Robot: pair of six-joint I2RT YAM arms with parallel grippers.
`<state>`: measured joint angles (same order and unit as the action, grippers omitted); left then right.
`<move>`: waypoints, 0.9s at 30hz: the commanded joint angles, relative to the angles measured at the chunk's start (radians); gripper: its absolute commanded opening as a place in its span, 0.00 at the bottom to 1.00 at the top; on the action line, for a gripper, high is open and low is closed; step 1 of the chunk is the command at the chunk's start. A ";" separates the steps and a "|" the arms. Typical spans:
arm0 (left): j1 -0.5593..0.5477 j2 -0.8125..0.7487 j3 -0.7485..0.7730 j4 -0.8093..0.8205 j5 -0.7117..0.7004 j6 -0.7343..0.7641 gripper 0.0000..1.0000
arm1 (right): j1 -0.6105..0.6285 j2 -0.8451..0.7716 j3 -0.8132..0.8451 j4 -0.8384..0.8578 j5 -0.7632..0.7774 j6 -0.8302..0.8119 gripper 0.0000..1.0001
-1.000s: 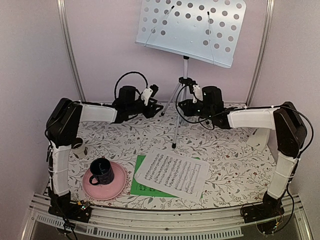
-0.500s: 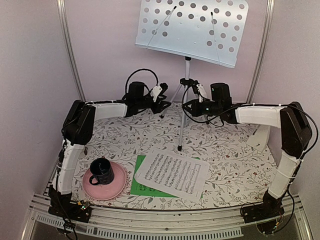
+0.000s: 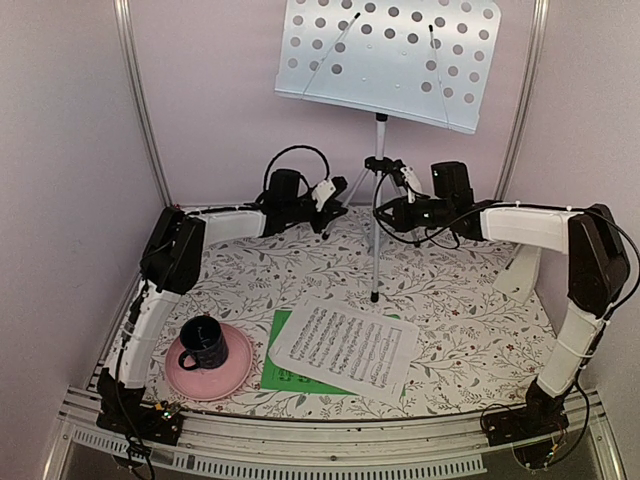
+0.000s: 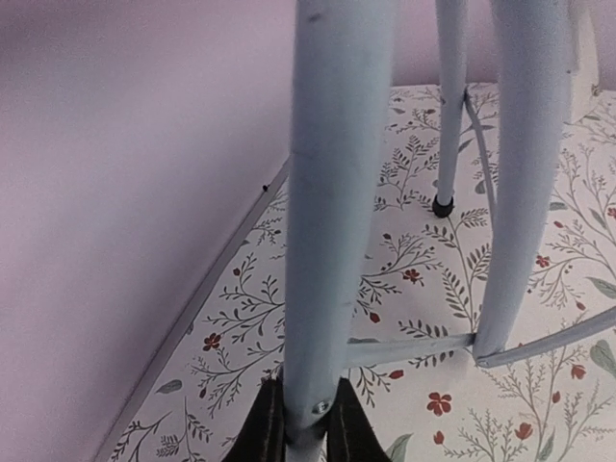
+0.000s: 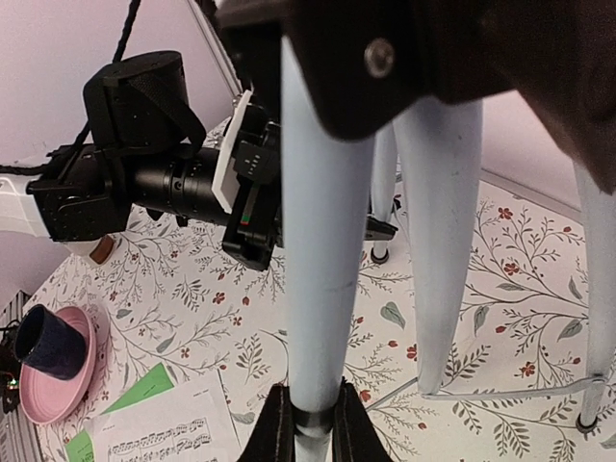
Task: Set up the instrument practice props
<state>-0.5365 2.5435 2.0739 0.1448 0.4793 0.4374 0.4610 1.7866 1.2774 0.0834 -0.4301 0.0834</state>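
Observation:
The music stand has a pale-blue perforated desk (image 3: 390,60) on a silver tripod (image 3: 377,235) at the back of the table. My left gripper (image 3: 338,190) is shut on one tripod leg (image 4: 332,192), its fingers (image 4: 260,433) pressed against both sides. From the other side my right gripper (image 3: 383,212) is shut on another leg (image 5: 322,241). The white sheet of music (image 3: 345,345) lies at the front, partly over the green sheet (image 3: 285,375). A small white metronome (image 3: 520,275) stands at the right edge.
A dark mug (image 3: 203,342) sits on a pink plate (image 3: 228,375) at the front left. Pink walls and metal posts (image 3: 140,100) close in the back and sides. The left arm's wrist (image 5: 144,183) is close to the right gripper.
Both arms have moved to the right, and the stand has shifted right with them. The left gripper, open before, has shut on a tripod leg.

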 commanded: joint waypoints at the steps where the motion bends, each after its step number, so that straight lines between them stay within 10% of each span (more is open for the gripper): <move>1: 0.000 -0.091 -0.159 0.065 -0.061 -0.045 0.00 | -0.054 -0.056 0.017 -0.074 -0.018 -0.086 0.00; 16: 0.030 -0.516 -0.890 0.428 -0.297 -0.097 0.00 | -0.042 0.070 0.146 -0.148 -0.123 -0.221 0.00; 27: 0.088 -0.468 -0.830 0.337 -0.292 -0.081 0.00 | 0.098 0.142 0.191 -0.102 -0.094 -0.164 0.00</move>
<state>-0.5072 2.0457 1.1950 0.5476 0.2337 0.3367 0.5312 1.9007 1.4494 -0.0315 -0.5762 -0.0963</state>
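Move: Each hand already grips a leg of the music stand. The leg hub is about 10 cm right, 6 cm back and 20 cm above the left hand; from the right hand it is some 6 cm ahead, 1 cm left and 14 cm above. The left leg's foot is about 3 cm left of the left hand and 13 cm below. The front leg's foot is 5 cm back from the right hand, 1 cm left, 20 cm below. The sheet music is some 13 cm back and 8 cm left of the right hand. The music stand is dragged left and swung counter-clockwise by its legs, both grips kept. The left hand draws its leg left about 11 cm and back over bare table, level, easing slightly forward at the end, while the right eases a centimetre right, then follows left for a net 6 cm and slightly back. Both hands turn roughly 15 degrees counter-clockwise. ##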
